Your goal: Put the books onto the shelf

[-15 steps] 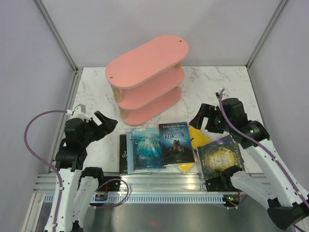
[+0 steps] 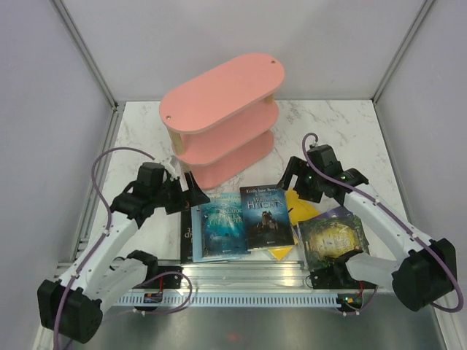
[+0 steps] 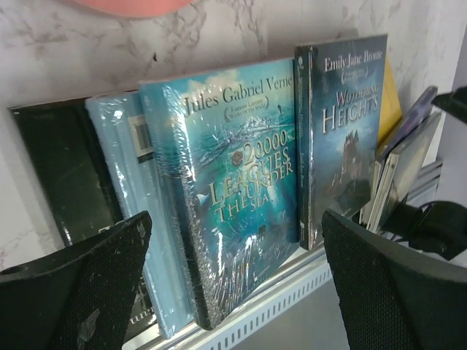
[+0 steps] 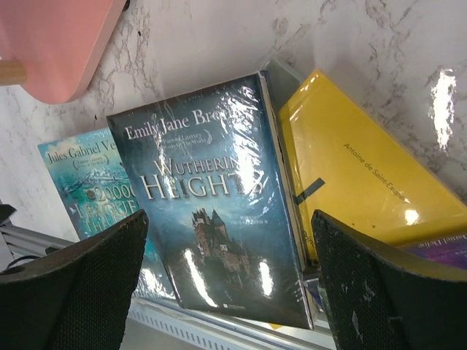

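Note:
The pink three-tier shelf (image 2: 222, 117) stands at the back of the marble table. Several books lie in a row at the near edge: black (image 2: 186, 235), pale grey-blue (image 2: 196, 237), teal-blue (image 2: 222, 227), dark castle (image 2: 268, 216), yellow (image 2: 300, 207) and green-gold (image 2: 332, 239). My left gripper (image 2: 191, 192) hangs open above the teal book's far left corner. In the left wrist view the left gripper (image 3: 235, 219) frames the teal book (image 3: 233, 146). My right gripper (image 2: 295, 179) is open over the castle book's far right corner; its wrist view shows the right gripper (image 4: 228, 217) straddling the castle book (image 4: 211, 204).
A slotted metal rail (image 2: 241, 297) runs along the near table edge right under the books. Grey walls close in the left, right and back. The shelf's bottom board (image 4: 58, 44) lies close behind the books.
Both arms have reached inward toward the books: the left gripper moved right and forward to the teal book, the right gripper moved left toward the castle book. Both stay open.

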Robot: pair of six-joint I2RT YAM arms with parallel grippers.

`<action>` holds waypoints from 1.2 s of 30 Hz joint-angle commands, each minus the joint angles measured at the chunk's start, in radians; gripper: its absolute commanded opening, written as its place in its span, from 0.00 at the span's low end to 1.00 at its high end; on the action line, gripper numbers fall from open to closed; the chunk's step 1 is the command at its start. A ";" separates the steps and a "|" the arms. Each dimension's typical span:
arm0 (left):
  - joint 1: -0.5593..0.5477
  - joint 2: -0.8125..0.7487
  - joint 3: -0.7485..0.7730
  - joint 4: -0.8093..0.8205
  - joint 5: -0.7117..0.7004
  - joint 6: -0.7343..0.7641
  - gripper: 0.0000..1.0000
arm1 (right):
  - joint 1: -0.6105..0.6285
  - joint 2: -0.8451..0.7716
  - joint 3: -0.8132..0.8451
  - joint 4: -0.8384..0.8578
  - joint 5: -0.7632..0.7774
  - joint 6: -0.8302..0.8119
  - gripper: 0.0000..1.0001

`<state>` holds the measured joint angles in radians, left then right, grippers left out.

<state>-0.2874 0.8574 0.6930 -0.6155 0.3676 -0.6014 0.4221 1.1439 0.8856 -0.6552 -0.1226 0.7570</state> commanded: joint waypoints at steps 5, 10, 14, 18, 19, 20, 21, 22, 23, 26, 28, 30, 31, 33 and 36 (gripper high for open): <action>-0.186 0.162 0.025 0.227 0.025 -0.053 1.00 | 0.006 0.128 0.015 0.127 0.012 0.010 0.96; -0.291 0.340 0.030 0.374 0.045 -0.104 1.00 | 0.006 0.200 0.009 0.143 0.006 -0.013 0.94; -0.348 0.463 0.019 0.514 0.056 -0.168 1.00 | 0.006 0.208 -0.022 0.164 -0.002 -0.027 0.93; -0.381 0.555 0.022 0.599 0.074 -0.204 1.00 | 0.006 0.215 -0.056 0.192 -0.040 -0.041 0.85; -0.389 0.572 0.029 0.600 0.064 -0.208 1.00 | 0.006 0.214 -0.074 0.198 -0.048 -0.041 0.83; -0.400 0.598 0.033 0.600 0.059 -0.213 1.00 | 0.006 0.214 -0.086 0.206 -0.060 -0.036 0.82; -0.403 0.611 0.034 0.599 0.053 -0.215 1.00 | 0.006 0.208 -0.099 0.221 -0.066 -0.032 0.79; -0.407 0.621 0.031 0.599 0.048 -0.218 1.00 | 0.006 0.205 -0.124 0.230 -0.074 -0.025 0.78; -0.409 0.629 0.025 0.599 0.042 -0.218 1.00 | 0.006 0.200 -0.137 0.241 -0.087 -0.012 0.76; -0.410 0.655 0.002 0.589 0.022 -0.219 1.00 | 0.006 0.182 -0.181 0.275 -0.107 0.008 0.71; -0.412 0.672 -0.013 0.579 0.010 -0.218 1.00 | 0.006 0.169 -0.206 0.290 -0.117 0.022 0.67; -0.417 0.681 -0.015 0.557 -0.002 -0.216 1.00 | 0.006 0.156 -0.215 0.296 -0.118 0.031 0.66; -0.421 0.689 -0.012 0.510 -0.022 -0.219 0.99 | 0.006 0.149 -0.226 0.298 -0.120 0.042 0.66; -0.424 0.690 -0.006 0.468 -0.053 -0.224 0.98 | 0.006 0.130 -0.234 0.298 -0.118 0.051 0.66; -0.429 0.674 -0.021 0.399 -0.087 -0.244 0.98 | 0.006 0.096 -0.263 0.298 -0.112 0.073 0.65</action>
<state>-0.7181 1.4673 0.7364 0.1165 0.3092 -0.7101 0.4217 1.2713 0.6624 -0.3447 -0.2276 0.7948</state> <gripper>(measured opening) 0.986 0.653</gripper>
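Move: Wuthering Heights lies about 23 cm to the left hand's right, some 2 cm nearer the base and 12 cm below. From the right hand, its middle is roughly 8 cm to the left, 5 cm back and 11 cm down. 20000 Leagues, its left neighbour, sits about 9 cm right of the left hand and 4 cm back. The yellow book's visible part is about 3 cm right and 3 cm back of the right hand. Sweeping right about 17 cm across 20000 Leagues, the left hand sinks some 5 cm, edges forward late and turns 20 degrees clockwise, stopping wide open over the upper left of Wuthering Heights. Meanwhile the right hand drops about 7 cm, slightly forward and then back, narrowing its fingers by a third astride that book's right long edge, one over the cover, one by the gap to the yellow book. ##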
